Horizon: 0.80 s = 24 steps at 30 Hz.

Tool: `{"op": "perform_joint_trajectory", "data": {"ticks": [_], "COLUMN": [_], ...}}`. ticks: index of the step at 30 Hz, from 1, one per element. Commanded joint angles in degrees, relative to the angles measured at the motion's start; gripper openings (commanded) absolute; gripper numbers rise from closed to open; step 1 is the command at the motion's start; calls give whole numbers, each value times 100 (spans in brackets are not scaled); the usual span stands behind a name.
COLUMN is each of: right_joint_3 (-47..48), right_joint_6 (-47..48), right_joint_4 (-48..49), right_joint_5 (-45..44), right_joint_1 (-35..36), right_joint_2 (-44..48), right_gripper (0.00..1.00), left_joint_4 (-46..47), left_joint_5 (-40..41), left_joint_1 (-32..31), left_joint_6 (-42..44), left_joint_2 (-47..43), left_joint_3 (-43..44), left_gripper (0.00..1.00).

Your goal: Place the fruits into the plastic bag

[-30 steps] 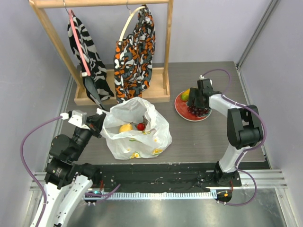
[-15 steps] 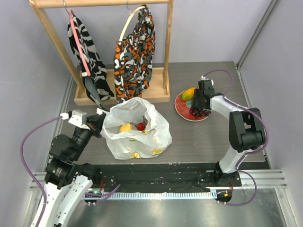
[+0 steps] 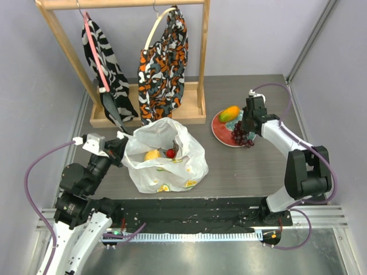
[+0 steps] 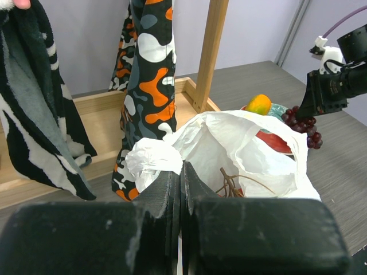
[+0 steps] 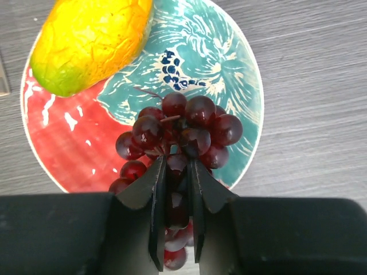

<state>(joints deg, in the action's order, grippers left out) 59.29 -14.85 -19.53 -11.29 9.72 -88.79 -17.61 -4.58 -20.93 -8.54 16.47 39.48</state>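
The white plastic bag (image 3: 172,166) with citrus prints stands open left of centre, holding a yellow fruit (image 3: 152,154) and a round red fruit (image 3: 171,153). My left gripper (image 3: 120,144) is shut on the bag's bunched left edge (image 4: 152,160) and holds it up. At the right, my right gripper (image 5: 176,163) is shut on the dark purple grape bunch (image 5: 183,129), which hangs just above the plate (image 5: 229,69). In the top view the grape bunch (image 3: 243,136) dangles over the plate's right rim. The orange-green mango (image 3: 229,113) lies on the plate's far side.
A wooden rack (image 3: 146,117) stands at the back left behind the bag. A zebra-striped cloth (image 3: 106,63) and an orange-black cloth (image 3: 163,63) hang from it. Grey walls close off the right side and the back.
My right gripper has closed on the grape bunch and raised it, shifting slightly right over the plate's edge. The left gripper and the bag have not moved.
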Motion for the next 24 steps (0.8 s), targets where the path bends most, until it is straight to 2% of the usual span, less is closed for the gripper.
{"op": "perform_joint_trajectory", "data": {"ticks": [1, 8, 15, 24], "right_joint_3": [-40, -31, 39, 232], "right_joint_6": [-27, -70, -132, -299], "right_joint_4": [-86, -192, -341, -411], "right_joint_5": [-119, -110, 21, 1058], "right_joint_1": [-22, -14, -22, -5], "right_joint_2": [590, 1100, 1698, 2769], "right_gripper": [11, 2, 1, 1], "left_joint_4": [117, 117, 117, 117], "left_joint_5": [-61, -61, -61, -61], "left_joint_1": [1, 1, 1, 1], "left_joint_6": [10, 1, 1, 1], "left_joint_2": [-74, -74, -65, -65], "left_joint_3": [59, 59, 59, 59], "left_gripper": [0, 0, 0, 0]}}
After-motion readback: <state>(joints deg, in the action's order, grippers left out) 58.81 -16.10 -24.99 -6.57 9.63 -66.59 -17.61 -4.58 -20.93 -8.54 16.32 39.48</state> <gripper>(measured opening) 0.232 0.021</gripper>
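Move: The right hand already holds the grapes low over the plate. Their goal, the plastic bag's middle, lies about 37 cm to its left, 12 cm back and roughly level in height. The mango is some 8 cm ahead, 7 cm left and 4 cm below; the plate's middle is 2 cm ahead, 5 cm left and 7 cm below. From the left hand, which still grips the bag's rim, the bag's middle is around 6 cm ahead, 16 cm right and 22 cm below. The right hand keeps its pinch and lifts the grapes about 12 cm, drawing slightly back, fingers tipping up. ##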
